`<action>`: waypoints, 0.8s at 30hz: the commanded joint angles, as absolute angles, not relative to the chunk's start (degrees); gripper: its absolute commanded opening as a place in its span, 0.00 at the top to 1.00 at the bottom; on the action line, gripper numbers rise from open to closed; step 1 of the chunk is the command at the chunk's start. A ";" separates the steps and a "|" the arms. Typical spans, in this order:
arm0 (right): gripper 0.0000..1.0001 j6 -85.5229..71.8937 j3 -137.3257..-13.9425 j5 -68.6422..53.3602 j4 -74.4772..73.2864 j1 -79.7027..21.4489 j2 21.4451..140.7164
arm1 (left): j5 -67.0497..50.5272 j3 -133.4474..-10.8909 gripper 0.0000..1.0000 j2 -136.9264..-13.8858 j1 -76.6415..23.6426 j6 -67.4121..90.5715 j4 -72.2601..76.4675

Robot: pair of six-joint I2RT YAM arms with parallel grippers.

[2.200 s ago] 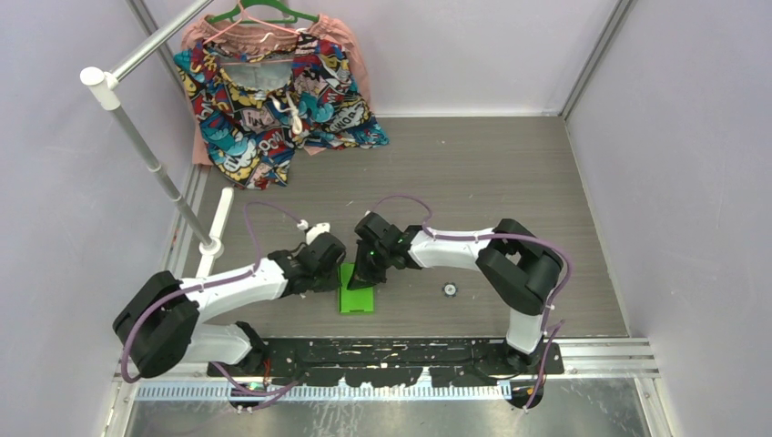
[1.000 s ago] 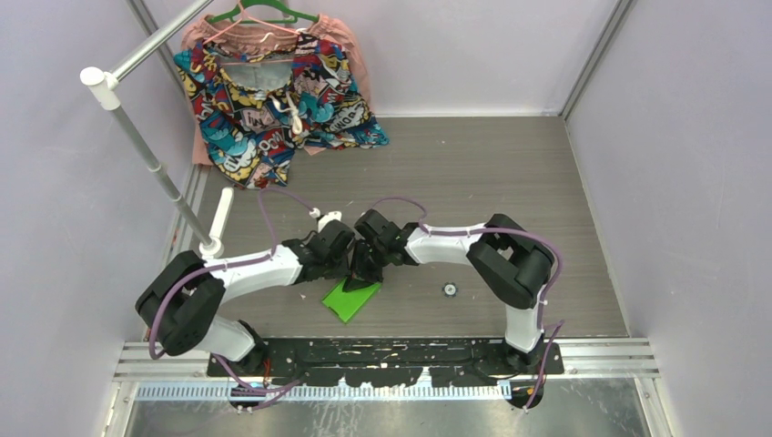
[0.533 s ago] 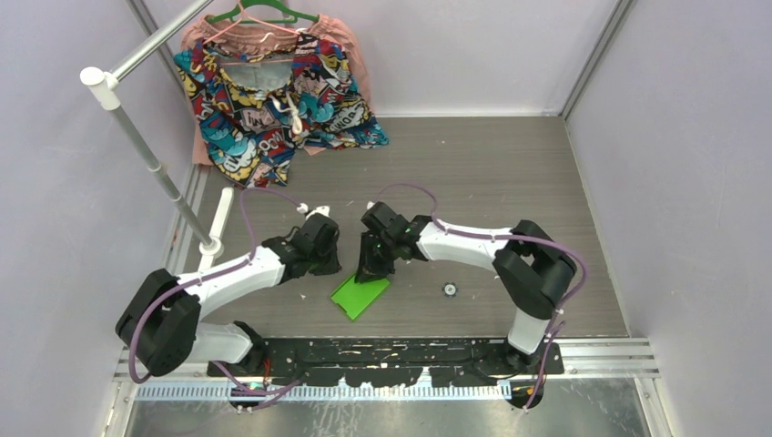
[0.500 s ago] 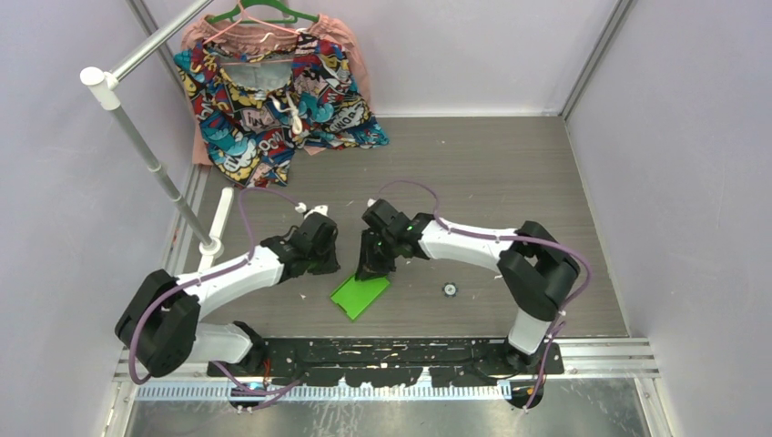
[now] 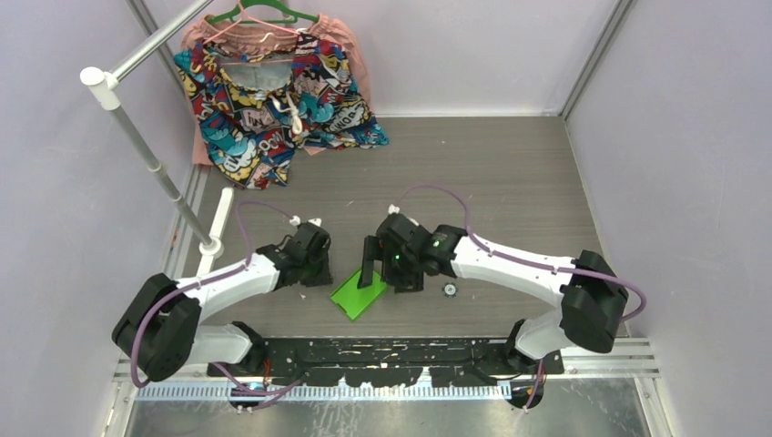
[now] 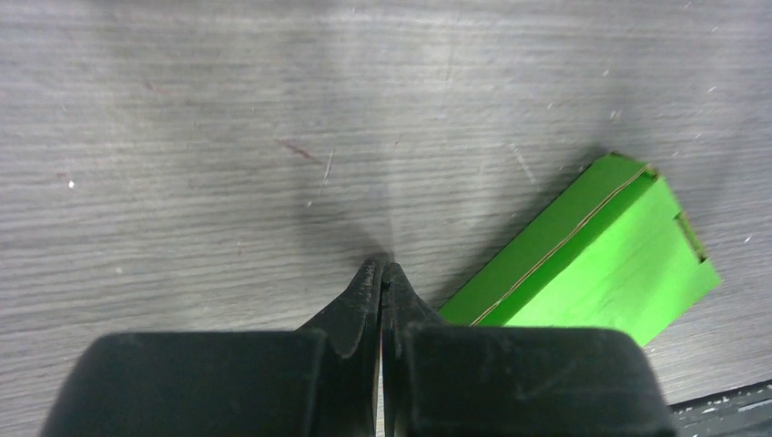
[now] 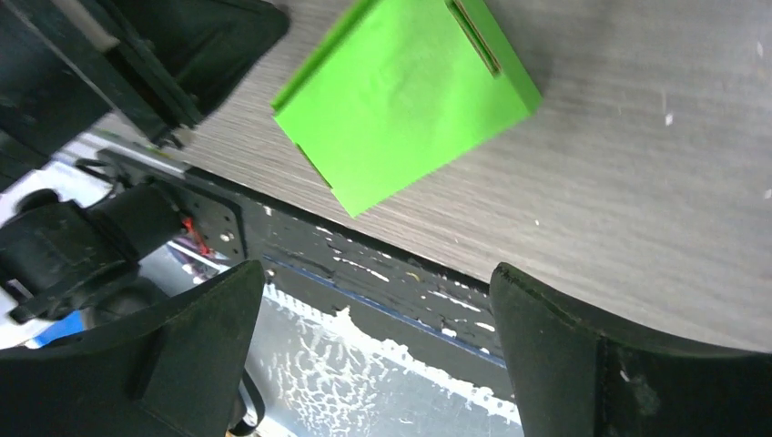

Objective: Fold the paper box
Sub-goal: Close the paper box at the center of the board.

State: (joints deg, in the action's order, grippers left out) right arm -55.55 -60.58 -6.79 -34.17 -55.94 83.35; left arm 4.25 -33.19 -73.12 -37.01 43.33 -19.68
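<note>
The paper box [image 5: 361, 293] is a lime-green flat folded piece lying askew on the grey table, with nothing holding it. In the left wrist view the paper box [image 6: 592, 264] lies just right of my left gripper [image 6: 382, 266], whose jaws are pressed shut and empty, tips at the table. From above, the left gripper [image 5: 322, 275] sits to the left of the box. My right gripper [image 5: 386, 269] hovers over the box's far right corner. In the right wrist view the right gripper [image 7: 375, 273] stands wide open above the paper box [image 7: 410, 100], with nothing between its fingers.
A small round dark piece [image 5: 449, 289] lies right of the box. A colourful garment [image 5: 273, 91] on a hanger lies at the back left, by a white rack pole [image 5: 150, 150]. The black base plate [image 5: 382, 350] runs along the near edge.
The right gripper has opened wide, let go of the box and shifted right. The left gripper has drawn back to the left, still shut. The box stays flat and askew.
</note>
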 commanded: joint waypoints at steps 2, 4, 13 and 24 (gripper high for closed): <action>0.00 -69.85 -56.08 5.58 -31.96 -62.42 81.90 | 2.20 -30.49 1.00 -69.24 -37.99 45.44 -17.01; 0.00 -73.54 -56.19 8.45 -29.76 -65.49 84.12 | 2.20 -28.83 1.00 -67.24 -38.54 46.14 -17.30; 0.00 -76.87 -63.89 13.67 -27.70 -68.02 96.87 | 2.73 -24.19 1.00 -55.57 -40.68 48.77 -20.83; 0.00 -74.61 -68.38 12.08 -28.74 -64.07 101.22 | 3.31 -22.15 1.00 -55.96 -44.26 51.11 -17.86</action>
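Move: The paper box lies skewed on the board, its middle roughly 4 cm to the left of my right hand, 2 cm ahead and about 10 cm below. From my left hand its middle is about 6 cm to the right and 3 cm back, roughly 1 cm lower. The poker chip lies some 15 cm to the right of my right hand, about 3 cm ahead and 11 cm below. I bring my wide-open right hand down about 7 cm over the paper box, first drawing back some 3 cm, then swinging left and forward, turning about 15 degrees clockwise until the fingers straddle the box, the right one against its right side. My shut left fingers draw back about 4 cm along the left side to the near-left corner, then rise slightly. ##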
